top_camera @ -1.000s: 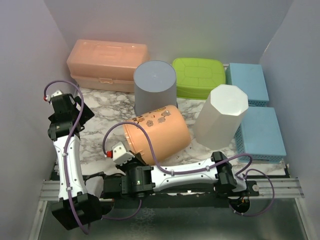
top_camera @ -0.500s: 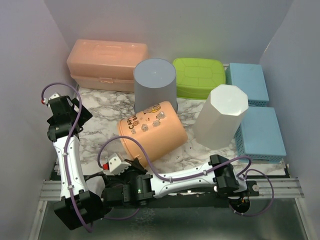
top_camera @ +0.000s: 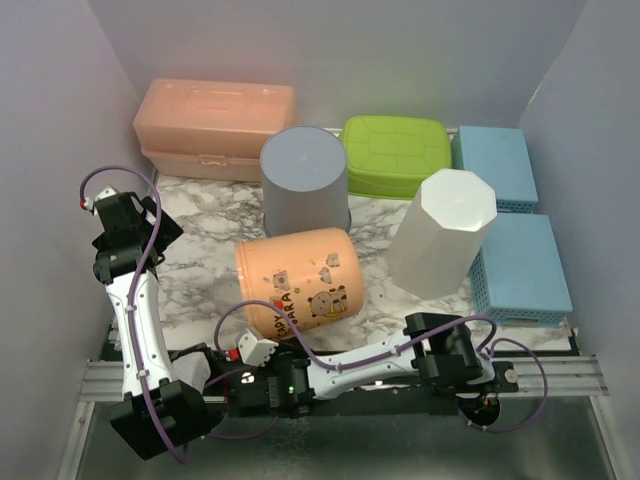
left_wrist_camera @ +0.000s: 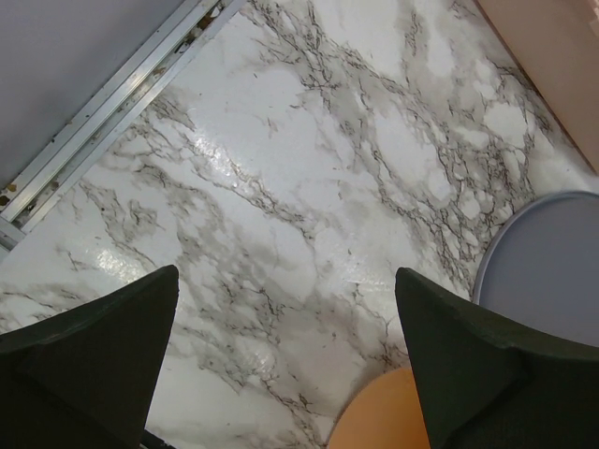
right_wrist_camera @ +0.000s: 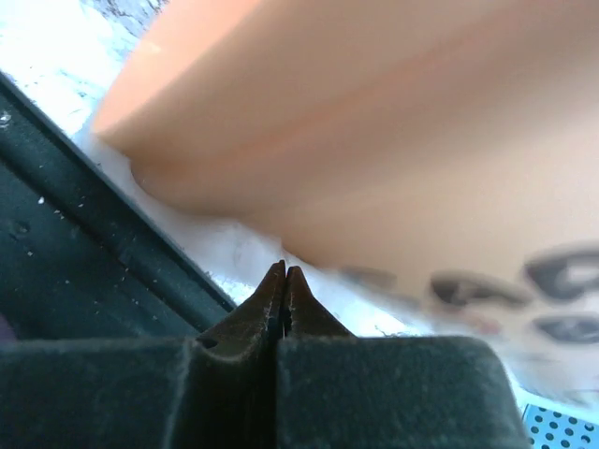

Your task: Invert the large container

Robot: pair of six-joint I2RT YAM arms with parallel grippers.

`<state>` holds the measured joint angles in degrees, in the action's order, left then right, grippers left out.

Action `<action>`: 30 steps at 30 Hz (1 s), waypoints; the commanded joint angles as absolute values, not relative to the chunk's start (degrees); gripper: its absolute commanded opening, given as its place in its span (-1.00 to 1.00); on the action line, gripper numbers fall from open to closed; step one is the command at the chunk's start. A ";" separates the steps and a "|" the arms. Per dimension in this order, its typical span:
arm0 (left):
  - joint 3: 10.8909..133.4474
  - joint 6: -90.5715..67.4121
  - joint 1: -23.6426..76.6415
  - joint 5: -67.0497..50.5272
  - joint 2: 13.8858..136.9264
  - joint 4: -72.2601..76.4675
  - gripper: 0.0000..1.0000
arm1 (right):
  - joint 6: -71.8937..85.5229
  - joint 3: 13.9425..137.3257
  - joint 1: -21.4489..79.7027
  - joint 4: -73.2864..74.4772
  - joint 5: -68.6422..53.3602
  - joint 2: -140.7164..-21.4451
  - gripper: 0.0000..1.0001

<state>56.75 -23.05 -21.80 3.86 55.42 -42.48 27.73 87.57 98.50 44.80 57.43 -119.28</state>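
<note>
The large container [top_camera: 297,283], an orange tub with cartoon prints, sits in the middle of the marble table [top_camera: 195,270], its printed side toward the near edge; whether it rests flat I cannot tell. My right gripper [right_wrist_camera: 284,273] is shut with nothing between its fingers, low at the table's near edge, just short of the tub's wall [right_wrist_camera: 374,140]. In the top view its wrist [top_camera: 268,378] lies below the tub. My left gripper [left_wrist_camera: 285,281] hangs open over bare marble at the left [top_camera: 125,215], with the tub's edge [left_wrist_camera: 384,416] beside its right finger.
Behind the tub stands a grey bin [top_camera: 305,185], also seen from the left wrist [left_wrist_camera: 547,267]. A pink box [top_camera: 215,125], a green lidded box [top_camera: 397,153], a white octagonal container [top_camera: 445,230] and two blue baskets [top_camera: 495,165] [top_camera: 522,265] line the back and right.
The orange tub has swung round and turned, its prints now facing the near edge. My right gripper drew back toward the near edge and shut. The left arm hardly moved.
</note>
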 commanded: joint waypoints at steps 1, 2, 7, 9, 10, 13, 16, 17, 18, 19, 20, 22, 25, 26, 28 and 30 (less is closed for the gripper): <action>57.01 -23.17 -22.36 2.35 54.36 -41.57 0.98 | 24.61 84.65 99.82 39.98 55.12 -114.92 -0.99; 56.89 -23.12 -22.37 2.15 54.40 -41.53 0.98 | 24.42 83.83 100.14 39.80 55.11 -114.47 -0.99; 55.88 -22.87 -22.34 -1.61 53.95 -40.17 0.98 | 28.66 80.73 100.35 41.19 56.09 -110.71 -0.99; 55.06 -22.69 -22.35 -4.87 53.48 -39.22 0.98 | 32.59 81.27 100.37 43.12 56.37 -108.86 -0.99; 54.80 -22.81 -22.33 -5.83 53.16 -39.10 0.98 | 34.50 81.51 100.35 43.93 56.42 -108.03 -0.98; 54.44 -23.00 -22.34 -10.44 52.19 -38.60 0.98 | 40.24 81.37 100.32 45.09 56.95 -104.57 -0.97; 54.29 -23.44 -22.43 -16.53 51.07 -38.29 0.98 | 42.32 80.16 100.28 43.26 57.34 -99.93 -0.93; 54.45 -23.68 -22.40 -17.23 50.63 -38.36 0.98 | 42.30 79.35 100.28 41.83 57.45 -98.39 -0.90; 54.68 -23.92 -22.35 -17.76 50.10 -38.49 0.98 | 42.40 78.50 100.10 40.57 57.55 -96.54 -0.87; 54.99 -24.29 -22.36 -18.72 49.53 -38.57 0.98 | 42.59 77.77 99.66 39.56 57.28 -94.81 -0.82; 55.49 -24.68 -22.35 -19.94 49.05 -38.66 0.98 | 42.91 77.07 98.82 38.50 56.58 -93.05 -0.71; 56.80 -25.62 -22.39 -22.68 48.61 -39.03 0.98 | 43.42 75.32 95.92 36.56 53.70 -89.12 -0.61; 59.24 -25.72 -22.30 -26.19 48.03 -40.36 0.96 | 42.42 71.41 89.73 31.62 47.41 -82.51 -0.54; 60.11 -25.60 -22.28 -25.80 47.69 -41.29 0.95 | 40.81 69.60 88.40 28.35 46.21 -79.85 -0.52; 62.25 -24.82 -22.27 -24.01 46.94 -43.54 0.94 | 37.35 65.53 86.30 20.90 43.70 -74.47 -0.26; 64.25 -24.25 -21.95 -23.06 46.83 -45.89 0.92 | 37.46 63.01 82.42 17.73 39.56 -70.02 -0.15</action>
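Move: The orange container lies on its side, mouth to the left. From the right gripper its middle is about 11 cm ahead, 4 cm right and 4 cm higher. The upturned grey bucket stands some 28 cm ahead and 6 cm right of this gripper, the white bin roughly 17 cm ahead and 32 cm right. From the left gripper the container's middle is about 8 cm back, 27 cm right and 8 cm lower. Back the closed right gripper slightly off the container's near side, lift it about 15 cm, then swing it forward and right over the container, rolling its left side up some 45 degrees and part-opening the fingers. Meanwhile bring the left gripper, kept wide open, about 8 cm right towards the container's mouth, rising late, turning clockwise and tipping its fingers up. ##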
